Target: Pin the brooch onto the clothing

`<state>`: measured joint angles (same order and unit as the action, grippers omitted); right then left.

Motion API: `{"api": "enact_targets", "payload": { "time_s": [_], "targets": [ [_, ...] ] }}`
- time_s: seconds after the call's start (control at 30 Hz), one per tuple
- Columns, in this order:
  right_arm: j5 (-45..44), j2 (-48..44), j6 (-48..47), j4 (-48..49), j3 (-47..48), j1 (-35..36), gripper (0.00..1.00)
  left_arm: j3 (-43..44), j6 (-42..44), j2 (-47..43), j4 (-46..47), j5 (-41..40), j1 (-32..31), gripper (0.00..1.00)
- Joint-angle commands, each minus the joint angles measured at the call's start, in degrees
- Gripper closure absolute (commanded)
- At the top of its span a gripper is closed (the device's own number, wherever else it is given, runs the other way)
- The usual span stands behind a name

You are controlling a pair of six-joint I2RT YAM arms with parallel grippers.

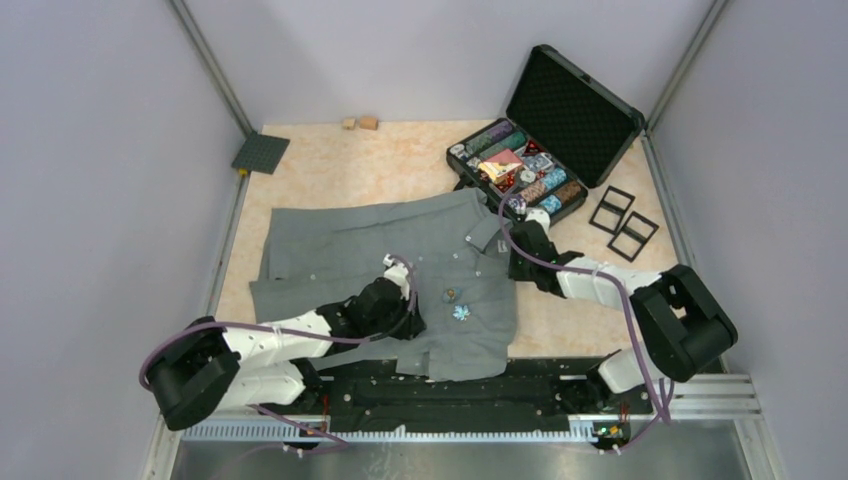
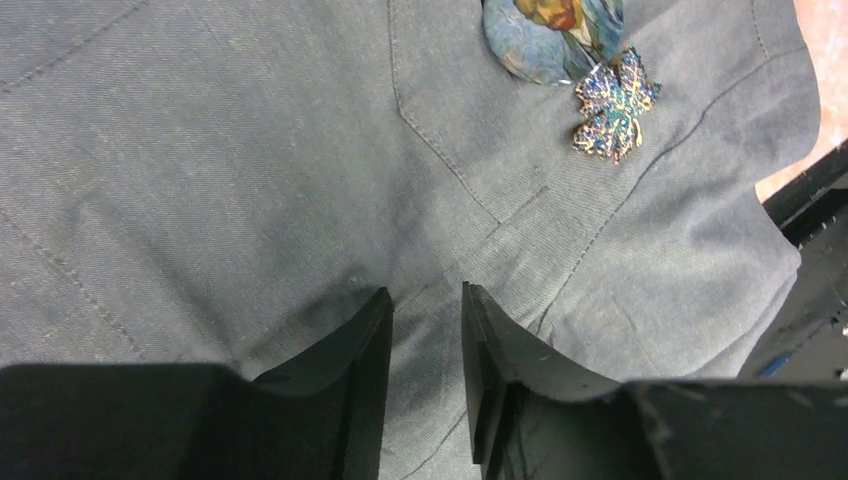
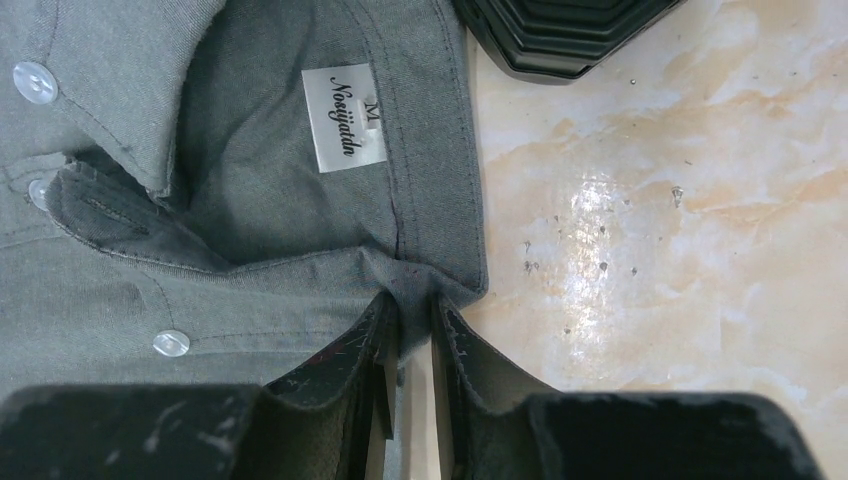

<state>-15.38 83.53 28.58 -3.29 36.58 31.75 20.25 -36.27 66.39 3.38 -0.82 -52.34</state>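
The clothing [image 1: 340, 250], a grey button-up shirt, lies flat on the table. On its chest pocket rest a glittery leaf-shaped brooch [image 2: 614, 105] [image 1: 461, 313] and a round painted brooch [image 2: 555, 35] [image 1: 451, 295]. My left gripper [image 2: 427, 297] [image 1: 412, 318] is down on the cloth [image 2: 200, 180] below the pocket, jaws opening with the fabric lying flat between them. My right gripper [image 3: 412, 305] [image 1: 510, 262] is shut on the shirt's edge beside the collar, just below the white neck label [image 3: 344, 118]. Pale buttons [image 3: 33, 82] show at the left.
An open black case [image 1: 525, 170] full of chips and cards stands at the back right, and its corner [image 3: 560, 35] lies close to the collar. Two black square frames [image 1: 622, 222] lie right of it. A dark plate [image 1: 261, 153] and small wooden blocks [image 1: 360, 123] sit at the back.
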Motion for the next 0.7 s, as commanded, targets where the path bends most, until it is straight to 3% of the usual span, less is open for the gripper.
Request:
{"api": "enact_targets", "payload": {
  "time_s": [0.0,0.03,0.1,0.2,0.27,0.43,0.67],
  "targets": [
    [-1.07,1.54,-1.95,-3.02,1.15,-1.16,0.81,-0.9,-0.93,-1.09,-3.86,3.89,-0.31,0.62],
    [-0.37,1.18,-2.45,-3.13,1.39,-1.16,0.8,-0.3,-0.66,-1.42,-4.2,3.85,-0.31,0.58],
    [2.52,-0.21,-4.17,-3.68,2.33,-1.16,0.75,1.61,0.18,-2.13,-5.19,3.58,-0.31,0.33],
    [6.39,-3.57,-6.3,-5.63,3.93,-1.16,0.53,5.27,1.69,-2.4,-7.9,1.5,-0.22,0.21],
    [8.14,-6.09,-8.02,-7.71,5.23,-1.16,0.38,8.2,3.31,-2.55,-10.21,-0.85,-0.22,0.17],
    [7.59,-13.7,-10.32,-12.2,6.9,-1.27,0.19,14.72,7.36,-3.49,-13.92,-2.72,1.33,0.12],
    [7.6,-22.27,-10.72,-19.51,7.83,-8.42,0.11,21.04,7.82,-4.89,-19.97,1.32,15.63,0.11]
  ]
}}
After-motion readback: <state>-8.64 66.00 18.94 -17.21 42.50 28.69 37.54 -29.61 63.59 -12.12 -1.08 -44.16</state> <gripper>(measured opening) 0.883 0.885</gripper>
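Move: Both my hands are down at the clothing: my right fingers are at the shirt edge, with the collar label about 6 cm ahead and 2 cm left. From my right hand the leaf brooch lies some 7 cm back and 10 cm left. From my left hand the leaf brooch is about 4 cm ahead and 7 cm right, the round brooch 8 cm ahead and 6 cm right, all near fingertip height. I let the shirt edge go with my right fingers, opening them wide and lifting nearly straight up by about 10 cm as that wrist turns some 10 degrees counter-clockwise. My left fingers spread wide too; that hand edges barely back, then rises about 9 cm off the cloth, sweeping forward some 6 cm late on, left of the brooches. ##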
